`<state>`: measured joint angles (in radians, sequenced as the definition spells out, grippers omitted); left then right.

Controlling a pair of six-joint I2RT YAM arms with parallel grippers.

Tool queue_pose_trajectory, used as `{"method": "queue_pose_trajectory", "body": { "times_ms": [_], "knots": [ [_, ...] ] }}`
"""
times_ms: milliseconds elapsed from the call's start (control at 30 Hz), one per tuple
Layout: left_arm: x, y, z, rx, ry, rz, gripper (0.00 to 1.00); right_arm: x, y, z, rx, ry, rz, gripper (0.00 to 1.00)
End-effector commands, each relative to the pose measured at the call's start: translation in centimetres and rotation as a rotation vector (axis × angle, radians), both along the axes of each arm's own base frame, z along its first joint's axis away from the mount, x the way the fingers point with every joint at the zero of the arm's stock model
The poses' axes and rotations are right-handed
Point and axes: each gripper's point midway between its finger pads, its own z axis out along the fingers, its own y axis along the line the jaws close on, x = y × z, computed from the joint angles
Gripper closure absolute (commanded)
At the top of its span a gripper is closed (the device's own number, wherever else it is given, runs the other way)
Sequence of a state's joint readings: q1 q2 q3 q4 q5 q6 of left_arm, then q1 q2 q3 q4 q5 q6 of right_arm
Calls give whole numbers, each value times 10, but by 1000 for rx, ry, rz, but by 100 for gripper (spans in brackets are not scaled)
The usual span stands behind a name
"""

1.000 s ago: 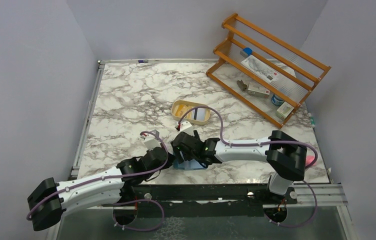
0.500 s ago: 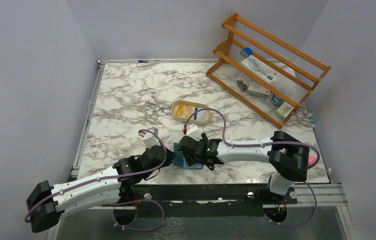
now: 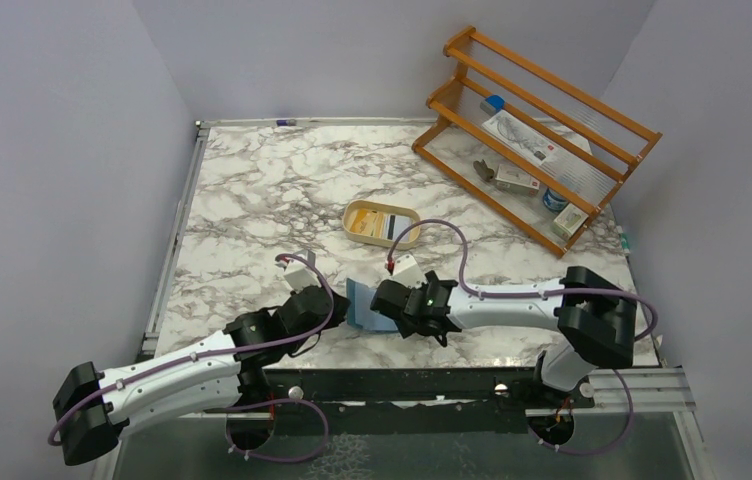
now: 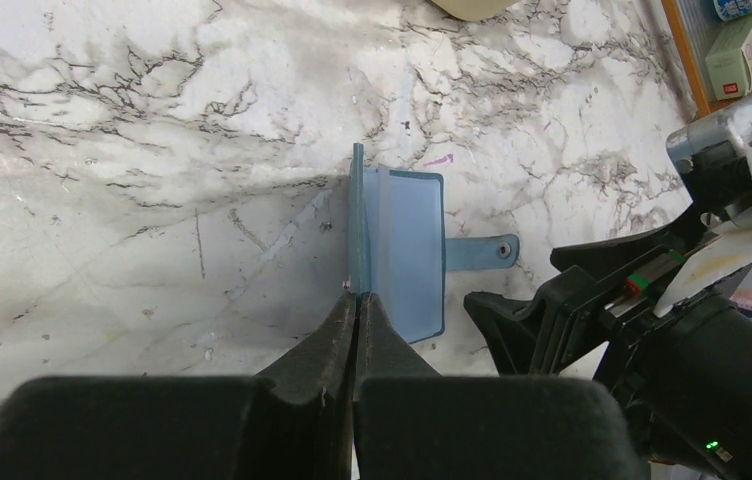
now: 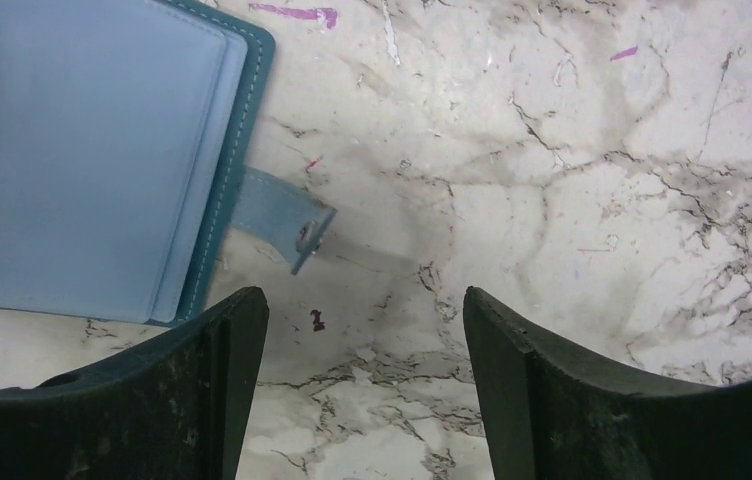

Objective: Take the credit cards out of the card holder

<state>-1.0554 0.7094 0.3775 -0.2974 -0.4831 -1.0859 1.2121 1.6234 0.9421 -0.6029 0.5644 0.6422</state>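
Note:
The teal card holder [image 3: 364,303] lies open on the marble near the front edge, one cover standing upright. My left gripper [image 4: 355,297] is shut on the near edge of that upright cover. The flat half [image 4: 407,250] shows pale blue pockets, and its snap tab [image 5: 287,215] points toward my right gripper [image 5: 364,330]. That gripper is open, with bare marble between its fingers, just right of the holder [image 5: 82,150]. Credit cards [image 3: 388,226], one yellow and one pale with a dark stripe, lie in the tan dish [image 3: 360,212] behind.
A wooden rack [image 3: 542,130] with small boxes and a bottle stands at the back right. The metal rail [image 3: 402,385] of the arm bases runs along the near edge. Grey walls close in both sides.
My right arm has drawn back to the right, off the card holder, which now shows more fully, as does the dish. My left gripper has kept its grip, and risen a little.

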Motion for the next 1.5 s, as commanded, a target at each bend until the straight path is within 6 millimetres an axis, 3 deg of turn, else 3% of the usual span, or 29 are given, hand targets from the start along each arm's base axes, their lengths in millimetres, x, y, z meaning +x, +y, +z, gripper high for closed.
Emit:
{"method": "queue_pose_trajectory", "body": {
  "times_ms": [0,267,400,533,867,1233,1467],
  "knots": [
    [5,8,6,16,-10,52,100,1,2,21,82,-43,-17,23],
    [8,5,13,27,-11,49,100,7,56,76,364,-105,112,23],
    [10,3,14,43,-3,56,100,1,82,86,454,-118,213,23],
    [11,2,13,47,5,67,100,-9,95,73,451,-122,305,23],
    [11,5,10,51,24,90,100,-28,105,49,402,-136,423,23],
    [10,3,8,54,34,88,100,-27,103,28,352,-160,390,23],
    [9,4,8,52,35,86,100,-7,95,27,339,-253,272,23]
  ]
}}
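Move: The raised left cover of the card holder, pinched by the left hand, stands about 12 cm to the right hand's left and 3 cm ahead. The flat page is 8 cm left, 3 cm ahead and some 3 cm below, its clasp tab only 3 cm left and 2 cm ahead; the tray lies about 20 cm beyond the page. From the left hand, the cover's middle is roughly 2 cm ahead, 1 cm right and 4 cm down. Fingers staying open, the right hand leaves the clasp-tab side and arcs up some 7 cm and left over the flat page towards the raised cover, then sinks about 5 cm while drawing back slightly, ending about 10 cm farther left with its left side tipped up and the hand turned some 20 degrees counter-clockwise. The left hand stays nearly in place with its fingers shut on the cover, holding it up and only rolling slightly. ##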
